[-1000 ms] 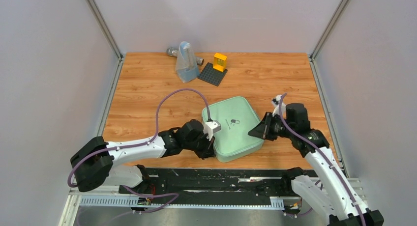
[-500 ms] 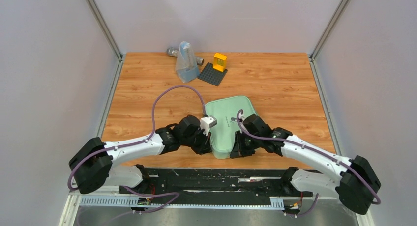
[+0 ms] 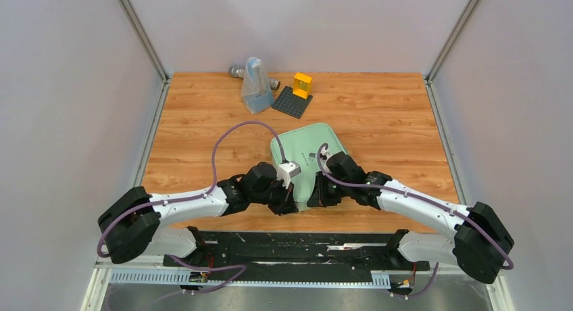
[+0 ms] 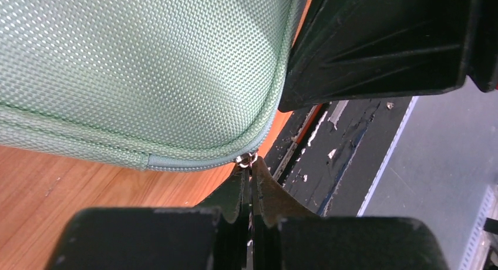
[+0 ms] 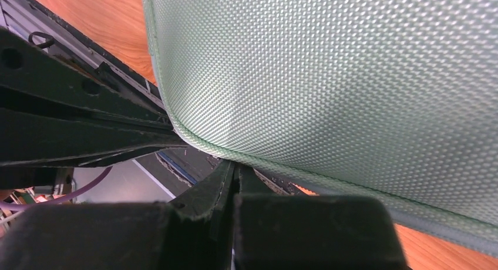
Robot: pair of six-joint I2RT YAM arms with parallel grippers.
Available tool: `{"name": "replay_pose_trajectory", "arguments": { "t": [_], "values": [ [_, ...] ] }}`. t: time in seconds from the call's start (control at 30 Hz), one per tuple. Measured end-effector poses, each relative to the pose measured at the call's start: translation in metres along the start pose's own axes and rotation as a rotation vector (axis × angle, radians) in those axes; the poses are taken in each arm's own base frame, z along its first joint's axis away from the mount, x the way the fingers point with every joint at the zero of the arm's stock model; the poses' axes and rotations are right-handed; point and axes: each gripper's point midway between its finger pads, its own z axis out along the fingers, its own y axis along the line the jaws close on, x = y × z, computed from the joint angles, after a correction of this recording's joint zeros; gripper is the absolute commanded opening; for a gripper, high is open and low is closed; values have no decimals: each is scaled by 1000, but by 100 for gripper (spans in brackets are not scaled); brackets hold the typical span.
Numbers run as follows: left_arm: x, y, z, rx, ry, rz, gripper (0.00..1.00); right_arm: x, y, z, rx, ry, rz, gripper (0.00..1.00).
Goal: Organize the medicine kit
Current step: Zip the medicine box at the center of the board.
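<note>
The medicine kit [image 3: 305, 151], a pale mint-green woven case with a small dark pill logo, lies zipped on the wooden table, its near corner between both grippers. In the left wrist view the kit [image 4: 147, 64] fills the top, and my left gripper [image 4: 251, 166] is shut on the small metal zipper pull [image 4: 246, 160] at its seam. From above, the left gripper [image 3: 288, 205] sits at the kit's near-left edge. My right gripper [image 3: 316, 201] is shut, its tips [image 5: 235, 167] pressed against the seam of the kit [image 5: 329, 64]; I see no pull between them.
At the back stand a translucent bluish pouch [image 3: 255, 88], a dark grey studded baseplate [image 3: 291, 103] with a yellow brick [image 3: 302, 85], and a grey metal piece [image 3: 236, 71]. The black base rail [image 3: 290, 247] runs just below the grippers. Grey walls enclose the table.
The right arm swung from the kit's right side round to its near edge, close to the left gripper. The kit turned and shifted left and back. The left gripper kept its hold.
</note>
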Motion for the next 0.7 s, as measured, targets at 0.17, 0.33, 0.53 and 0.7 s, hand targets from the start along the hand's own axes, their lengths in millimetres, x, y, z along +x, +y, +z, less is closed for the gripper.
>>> {"name": "replay_pose_trajectory", "arguments": {
  "t": [0.17,0.33,0.53,0.7],
  "values": [
    [1,1,6,-8,2,-30,0,-6,1,-8,3,-43,-11,21],
    [-1,2,5,-29,-13,-45,0,-38,6,-47,11,-253,-56,63],
    [-5,4,-1,-58,-44,-44,0,-103,-12,-103,84,-544,0,76],
    [-5,6,-2,-66,-43,-45,0,-127,-72,-100,220,-539,153,76]
  ]
}}
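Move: The left hand already pinches the zip pull at the medicine box's near-left corner; the medicine box's middle lies about 12 cm ahead of it and 5 cm right, slightly lower. The right hand sits with shut fingers at the box's near edge: the box's right corner is some 7 cm ahead and 10 cm right of it, the box's middle 11 cm straight ahead, the zip pull about 6 cm left and 1 cm back. Right fingers open, arcing up and about 15 cm forward-right towards the right corner; left keeps the zip pull. ##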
